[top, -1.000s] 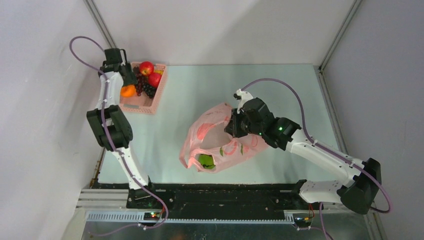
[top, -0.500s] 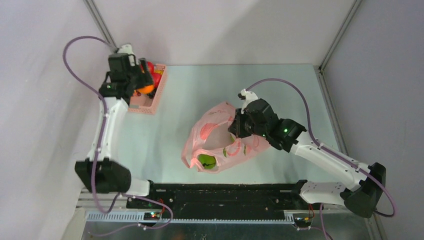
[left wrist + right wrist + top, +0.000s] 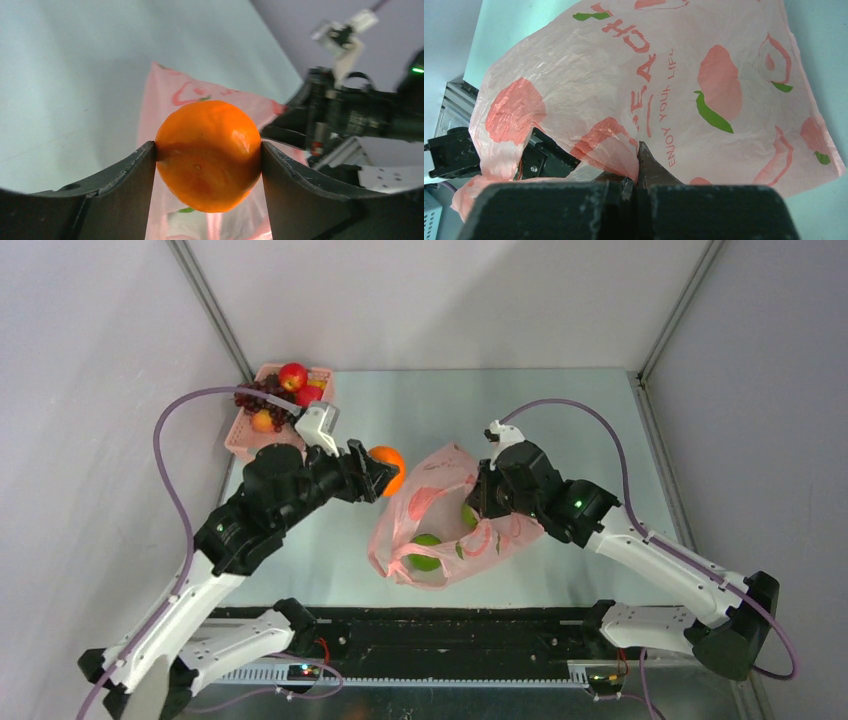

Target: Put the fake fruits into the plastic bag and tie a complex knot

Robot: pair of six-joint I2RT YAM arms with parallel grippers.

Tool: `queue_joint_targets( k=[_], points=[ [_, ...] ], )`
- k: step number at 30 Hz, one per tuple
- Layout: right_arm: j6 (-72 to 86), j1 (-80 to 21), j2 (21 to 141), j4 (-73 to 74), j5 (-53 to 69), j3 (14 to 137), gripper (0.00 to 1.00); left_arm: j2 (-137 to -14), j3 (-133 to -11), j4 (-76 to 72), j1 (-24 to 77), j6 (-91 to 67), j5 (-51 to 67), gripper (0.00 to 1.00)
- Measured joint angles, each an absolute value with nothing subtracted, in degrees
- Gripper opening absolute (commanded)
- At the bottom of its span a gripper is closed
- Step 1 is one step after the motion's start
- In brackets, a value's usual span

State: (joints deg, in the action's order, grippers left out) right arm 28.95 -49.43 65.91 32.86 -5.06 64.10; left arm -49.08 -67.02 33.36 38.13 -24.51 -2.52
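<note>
My left gripper (image 3: 383,473) is shut on an orange (image 3: 388,466) (image 3: 208,152), held in the air just left of the pink plastic bag (image 3: 440,520). Two green apples (image 3: 425,552) show through the bag's film. My right gripper (image 3: 482,502) (image 3: 637,162) is shut on a fold of the bag's rim (image 3: 621,152), holding it up. The bag's printed side (image 3: 704,95) fills the right wrist view. Red apples (image 3: 293,376), a grape bunch (image 3: 257,396) and another orange (image 3: 263,421) lie in the pink basket (image 3: 238,442) at the back left.
The basket stands against the left wall at the table's far corner. A black rail (image 3: 440,625) with the arm bases runs along the near edge. Grey walls close in on three sides.
My left arm has swung from the basket across to the bag with the orange in its jaws. The right gripper kept hold of the bag's rim; a second green apple now shows.
</note>
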Motion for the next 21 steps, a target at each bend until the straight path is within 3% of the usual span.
queue_joint_targets(
  k=[6, 14, 21],
  points=[
    [29.87, -49.74, 65.91, 33.45, -6.2, 64.07, 0.0, -47.66, -65.39, 29.58, 50.65, -28.16, -7.7, 0.45],
    [30.98, -49.8, 65.84, 34.54, -6.7, 64.07, 0.0, -55.05, -61.6, 23.57, 62.74, -32.53, -9.47, 0.45],
    [31.53, -49.8, 64.99, 35.09, -6.87, 64.07, 0.0, -57.25, -57.8, 18.98, 65.14, -33.82, -12.56, 0.45]
  ],
)
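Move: The left hand already holds the orange. The bag's open mouth lies about 10 cm to this hand's right, 5 cm back and 14 cm below; the right gripper pinching the bag's rim is some 16 cm right, 1 cm back and 11 cm below. A green fruit inside the bag sits about 8 cm back, 8 cm right and 28 cm down. From the right hand, the mouth is roughly 6 cm left, 4 cm back and 3 cm below. Left arm carries the gripped orange about 12 cm right, also back and down, over the bag mouth, turning clockwise. ##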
